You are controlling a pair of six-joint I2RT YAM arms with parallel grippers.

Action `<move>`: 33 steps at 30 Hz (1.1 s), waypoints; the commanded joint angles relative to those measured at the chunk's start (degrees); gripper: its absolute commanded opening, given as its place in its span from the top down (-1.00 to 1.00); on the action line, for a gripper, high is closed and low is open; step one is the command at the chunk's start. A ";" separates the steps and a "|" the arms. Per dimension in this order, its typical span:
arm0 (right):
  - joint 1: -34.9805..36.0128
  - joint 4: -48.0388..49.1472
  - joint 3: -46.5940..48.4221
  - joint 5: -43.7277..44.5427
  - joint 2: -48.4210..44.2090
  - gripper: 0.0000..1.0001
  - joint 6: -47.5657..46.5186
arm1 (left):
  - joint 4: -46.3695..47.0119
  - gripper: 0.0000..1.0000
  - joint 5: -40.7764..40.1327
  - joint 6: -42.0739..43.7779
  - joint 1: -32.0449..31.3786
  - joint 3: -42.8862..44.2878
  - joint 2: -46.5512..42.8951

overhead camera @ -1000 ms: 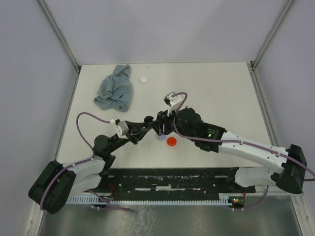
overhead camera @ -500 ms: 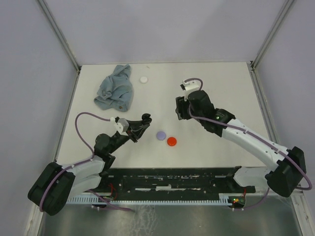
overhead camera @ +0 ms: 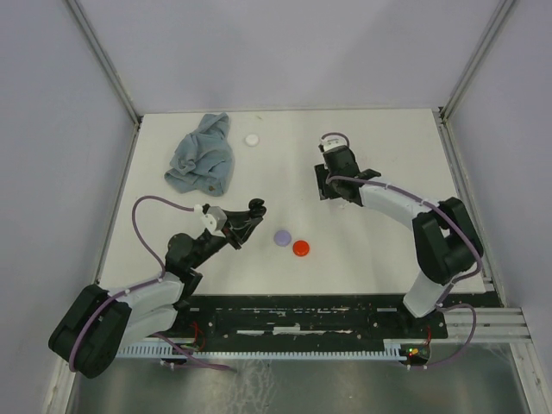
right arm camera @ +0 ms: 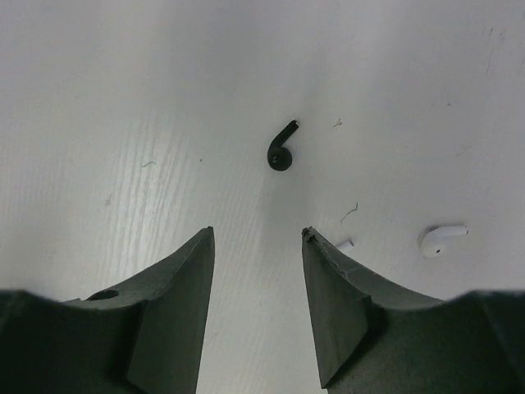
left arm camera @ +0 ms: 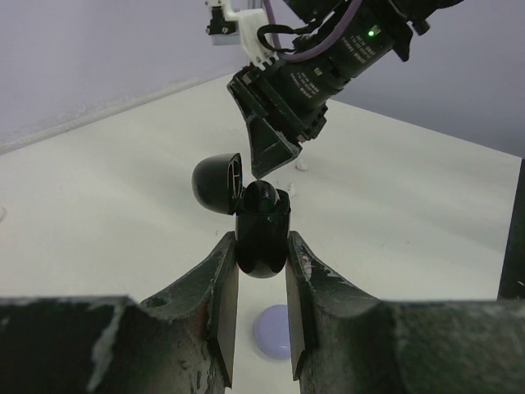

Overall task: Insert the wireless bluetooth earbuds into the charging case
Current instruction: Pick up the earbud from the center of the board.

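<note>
My left gripper (left arm camera: pixel 261 246) is shut on the black charging case (left arm camera: pixel 262 234) and holds it upright above the table. Its lid (left arm camera: pixel 217 182) is flipped open to the left. A rounded black shape (left arm camera: pixel 262 195) sits in the case's mouth. In the top view this gripper (overhead camera: pixel 250 212) is left of centre. My right gripper (right arm camera: pixel 257 232) is open and empty, low over the table at the back right (overhead camera: pixel 331 185). A black earbud (right arm camera: pixel 280 153) lies just ahead of its fingertips. A white earbud (right arm camera: pixel 441 239) lies to the right of the right finger.
A crumpled blue-grey cloth (overhead camera: pixel 203 155) lies at the back left, with a white disc (overhead camera: pixel 252 139) beside it. A lavender disc (overhead camera: pixel 282 237) and a red disc (overhead camera: pixel 301 248) lie mid-table, right of the held case. A tiny white bit (right arm camera: pixel 345 244) touches my right finger's edge.
My right arm has pulled away from the case at mid-table and swung to the back right, ending over the black earbud. The left arm and the case have stayed put.
</note>
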 commanded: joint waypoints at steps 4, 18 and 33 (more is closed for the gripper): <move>-3.56 5.70 7.22 -2.47 8.66 -0.02 0.94 | 1.47 0.95 -0.16 2.47 -0.19 2.00 -0.23; -5.20 4.26 10.04 -6.76 17.58 0.26 1.76 | 0.92 0.95 0.50 2.29 -0.17 2.25 -0.51; -3.93 0.65 6.21 -14.12 14.59 0.64 0.49 | 0.04 0.94 1.27 2.37 -0.18 2.26 -1.75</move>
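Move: Ahead of the right hand by about 5 cm, hardly to either side and some 7 cm below, lies the black earbud. One white earbud sits roughly 5 cm to the hand's right and 1 cm back. Another white earbud lies around 12 cm to its right and 2 cm ahead, both also 7 cm below. From the left hand the black earbud is about 18 cm ahead, 24 cm to the right and 18 cm down. Sinking about 7 cm while reaching some 5 cm forward, the right hand comes down on the black earbud; the forward part is finished before the descent ends. The fingers tip slightly steeper and narrow steadily, then pinch the bud between their tips at table level, with a small shift to the left at the end. ##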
